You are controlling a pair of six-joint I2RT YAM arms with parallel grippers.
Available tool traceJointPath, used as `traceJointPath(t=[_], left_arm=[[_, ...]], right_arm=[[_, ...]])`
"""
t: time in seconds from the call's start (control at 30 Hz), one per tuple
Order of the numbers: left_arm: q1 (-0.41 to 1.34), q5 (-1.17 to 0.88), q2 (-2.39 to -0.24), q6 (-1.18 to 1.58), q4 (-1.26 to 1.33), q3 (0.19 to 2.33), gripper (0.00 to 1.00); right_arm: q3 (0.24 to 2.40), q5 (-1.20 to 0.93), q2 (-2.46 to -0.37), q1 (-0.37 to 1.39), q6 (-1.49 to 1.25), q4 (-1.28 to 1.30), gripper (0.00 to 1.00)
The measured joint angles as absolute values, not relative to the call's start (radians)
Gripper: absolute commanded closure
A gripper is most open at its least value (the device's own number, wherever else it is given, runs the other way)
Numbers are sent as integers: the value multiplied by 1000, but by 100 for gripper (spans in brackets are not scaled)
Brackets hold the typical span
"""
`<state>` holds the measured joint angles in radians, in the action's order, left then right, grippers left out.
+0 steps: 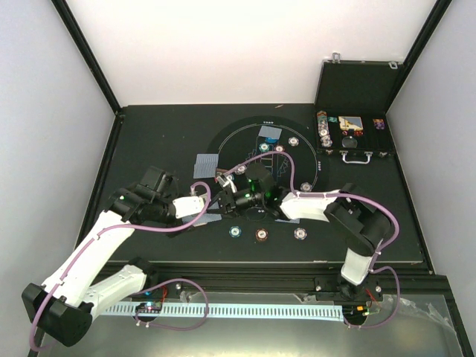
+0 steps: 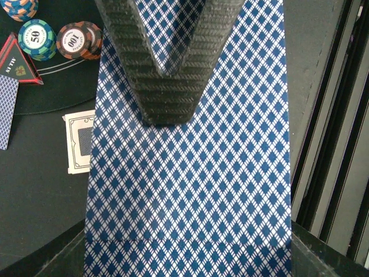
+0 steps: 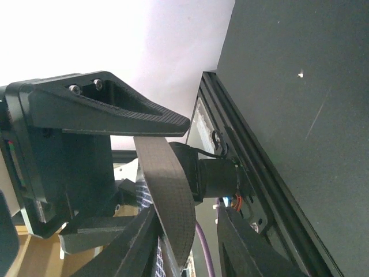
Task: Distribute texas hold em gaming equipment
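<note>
At the middle of the table my left gripper (image 1: 195, 206) is shut on a stack of playing cards (image 2: 190, 190) with blue diamond backs, which fills the left wrist view. My right gripper (image 1: 223, 199) meets it from the right. One ridged black finger (image 2: 167, 63) of the right gripper lies on the top card. In the right wrist view the right gripper (image 3: 187, 210) shows a gap between its fingers, with the card edge (image 3: 154, 257) by its left finger. Three chips (image 1: 262, 235) lie near the mat's front. A green chip (image 2: 36, 38), a brown-red chip (image 2: 79, 40) and a red triangle (image 2: 17, 60) lie nearby.
The round black mat (image 1: 223, 141) holds dealt cards (image 1: 206, 162) and further chips (image 1: 294, 140). An open black case (image 1: 355, 111) with chips stands at the back right. A loose card (image 2: 79, 141) lies under the stack. The table's metal rail (image 3: 253, 173) runs along the near edge.
</note>
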<state>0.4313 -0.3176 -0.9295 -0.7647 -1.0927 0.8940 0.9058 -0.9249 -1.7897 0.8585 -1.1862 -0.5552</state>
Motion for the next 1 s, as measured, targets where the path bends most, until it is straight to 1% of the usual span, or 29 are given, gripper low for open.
traceJointPath(t=[0.2, 0.4, 0.6, 0.73, 0.77, 0.83, 0.9, 1.0], left_arm=[[431, -318, -929, -765, -1091, 894, 94], [431, -318, -929, -766, -1091, 894, 94], [431, -318, -929, -766, -1090, 894, 94], [431, -318, -929, -767, -1083, 893, 94], [431, -318, -929, -769, -1083, 893, 94], [431, -318, -929, -771, -1083, 893, 94], [431, -318, -929, -773, -1083, 893, 94], [431, -318, -929, -773, -1083, 893, 94]], right_arm=[[899, -915, -1741, 844, -1163, -498, 89], [884, -906, -1697, 812, -1127, -442, 99], [878, -901, -1675, 748, -1090, -363, 99], [883, -908, -1674, 652, -1045, -292, 99], [901, -912, -1676, 611, -1016, -236, 99], [966, -916, -1695, 534, -958, -145, 99], [1079, -909, -1741, 455, -892, -52, 99], [1308, -868, -1858, 358, -787, 82, 99]])
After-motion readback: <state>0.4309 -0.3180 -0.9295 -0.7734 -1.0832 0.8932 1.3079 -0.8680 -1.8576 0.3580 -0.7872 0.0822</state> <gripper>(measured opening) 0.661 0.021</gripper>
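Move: The top card, already drawn about 5 cm out of the deck in the left gripper, has its middle some 3 cm to the right hand's left and 2 cm back, barely below it; the deck is about 8 cm left and 4 cm back. The far dealt card lies roughly 26 cm ahead and 16 cm right, some 12 cm down; the blue-white chips 12 cm ahead, 6 cm right. From the left gripper the card is about 5 cm right and 2 cm forward. Shut the right fingers fully on the drawn-out card while easing it about 3 cm to the right off the deck, then sweep it forward and right towards the far dealt card, speeding up, some 22 cm forward and 14 cm right in all, turning the hand about 25 degrees clockwise. Keep the left gripper still, holding the deck. ##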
